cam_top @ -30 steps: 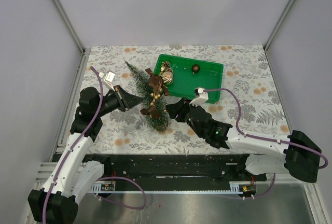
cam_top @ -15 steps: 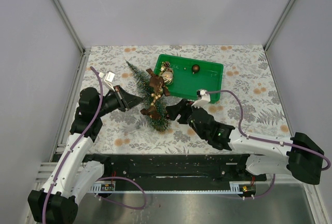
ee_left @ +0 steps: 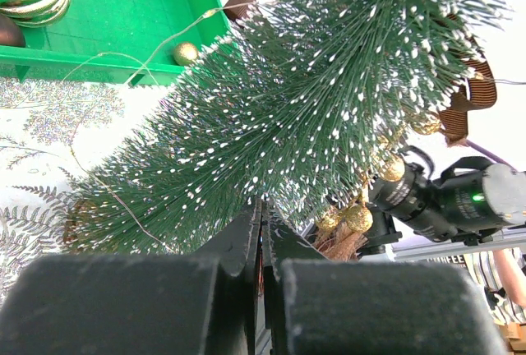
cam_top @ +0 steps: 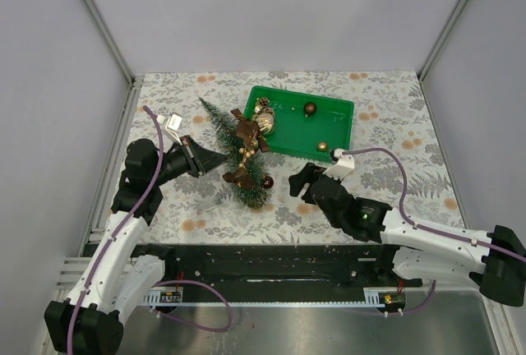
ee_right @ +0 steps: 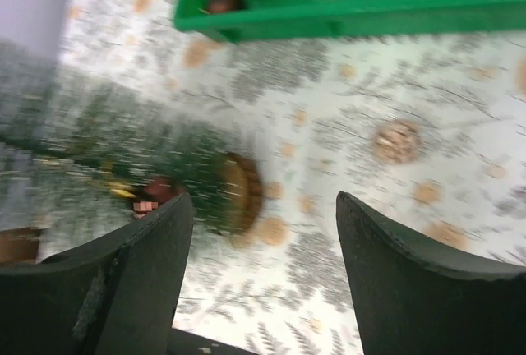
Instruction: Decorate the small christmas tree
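Note:
The small christmas tree [cam_top: 234, 154] lies tilted on the patterned table, tip toward the back and wooden disc base [ee_right: 242, 193] toward the front. It carries a brown ribbon [cam_top: 244, 135], gold beads [ee_left: 390, 168] and a dark red bauble [cam_top: 267, 182] near its base. My left gripper [cam_top: 217, 158] is shut, its tips buried in the bristles at the tree's left side [ee_left: 263, 207]. My right gripper [cam_top: 300, 181] stands open and holds nothing, a short way right of the base [ee_right: 263, 200]; the right wrist view is blurred.
The green tray [cam_top: 337, 117] sits behind the right gripper. It holds a gold striped bauble [cam_top: 265, 122], a dark red bauble [cam_top: 310, 108] and a small gold ball [cam_top: 322, 147]. Metal frame posts and grey walls bound the table.
The right gripper has opened wider and drawn back to the right, away from the tree's base. The dark red bauble stays on the tree. The left arm has not moved.

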Controlling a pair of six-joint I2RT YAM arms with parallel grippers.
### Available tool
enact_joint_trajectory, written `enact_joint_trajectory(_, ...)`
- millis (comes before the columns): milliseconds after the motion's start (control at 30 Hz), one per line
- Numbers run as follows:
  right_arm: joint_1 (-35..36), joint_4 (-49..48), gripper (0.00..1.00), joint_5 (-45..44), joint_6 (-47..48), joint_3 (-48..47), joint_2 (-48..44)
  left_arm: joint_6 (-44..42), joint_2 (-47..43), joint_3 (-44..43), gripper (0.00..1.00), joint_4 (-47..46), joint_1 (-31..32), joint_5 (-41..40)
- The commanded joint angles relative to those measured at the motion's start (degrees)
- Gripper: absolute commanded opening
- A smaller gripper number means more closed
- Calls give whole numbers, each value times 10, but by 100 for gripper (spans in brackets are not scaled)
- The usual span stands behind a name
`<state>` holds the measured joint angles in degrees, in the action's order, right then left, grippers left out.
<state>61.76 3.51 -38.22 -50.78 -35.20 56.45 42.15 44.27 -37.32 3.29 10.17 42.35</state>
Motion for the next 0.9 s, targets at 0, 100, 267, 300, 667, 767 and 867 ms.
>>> enact_joint_trajectory(0,-28,176,78,-43,-65,-14,12,6,-9,0,0,-10,-2,16)
enact_joint_trajectory(100,-82,181,78,17,-68,-4,43,7,-8,0,0,-11,-2,16)
enact_joint_trajectory(267,-144,144,78,88,-20,-39,128,9,-11,0,0,-11,-2,17)
enact_joint_trajectory(300,-148,145,78,92,-14,-52,153,9,-12,0,0,-11,-2,18)
enact_joint_trajectory(667,-184,113,77,130,5,-119,295,4,-8,-4,0,-7,-2,18)
enact_joint_trajectory(767,-188,106,75,133,3,-118,302,4,-6,-2,0,-7,-2,17)
enact_joint_trajectory(867,-190,100,72,135,1,-116,307,3,-6,-1,0,-7,-2,16)
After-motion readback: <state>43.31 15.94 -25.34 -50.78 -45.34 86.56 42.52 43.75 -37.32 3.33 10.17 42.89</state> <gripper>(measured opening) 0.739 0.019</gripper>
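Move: The pinecone lies on the table below the open right gripper, about 16 cm down, 7 cm ahead and 4 cm to the right. The red bauble on the tree is some 8 cm left of this gripper and 2 cm ahead, near its height. The tree's base sits about 11 cm to the left of the pinecone and 2 cm nearer; the gold ball in the tray lies 10 cm beyond it and 5 cm right. From the left gripper the pinecone is roughly 6 cm ahead, 18 cm right and 24 cm down. Bring the right gripper away from the tree and swiftly down about 14 cm to the pinecone, swinging right some 7 cm at first, then pushing forward about 5 cm while easing a little back left. Tip the fingers down some 25 degrees and lower the hand's left side as you go, keeping them open to come down either side of the pinecone. ##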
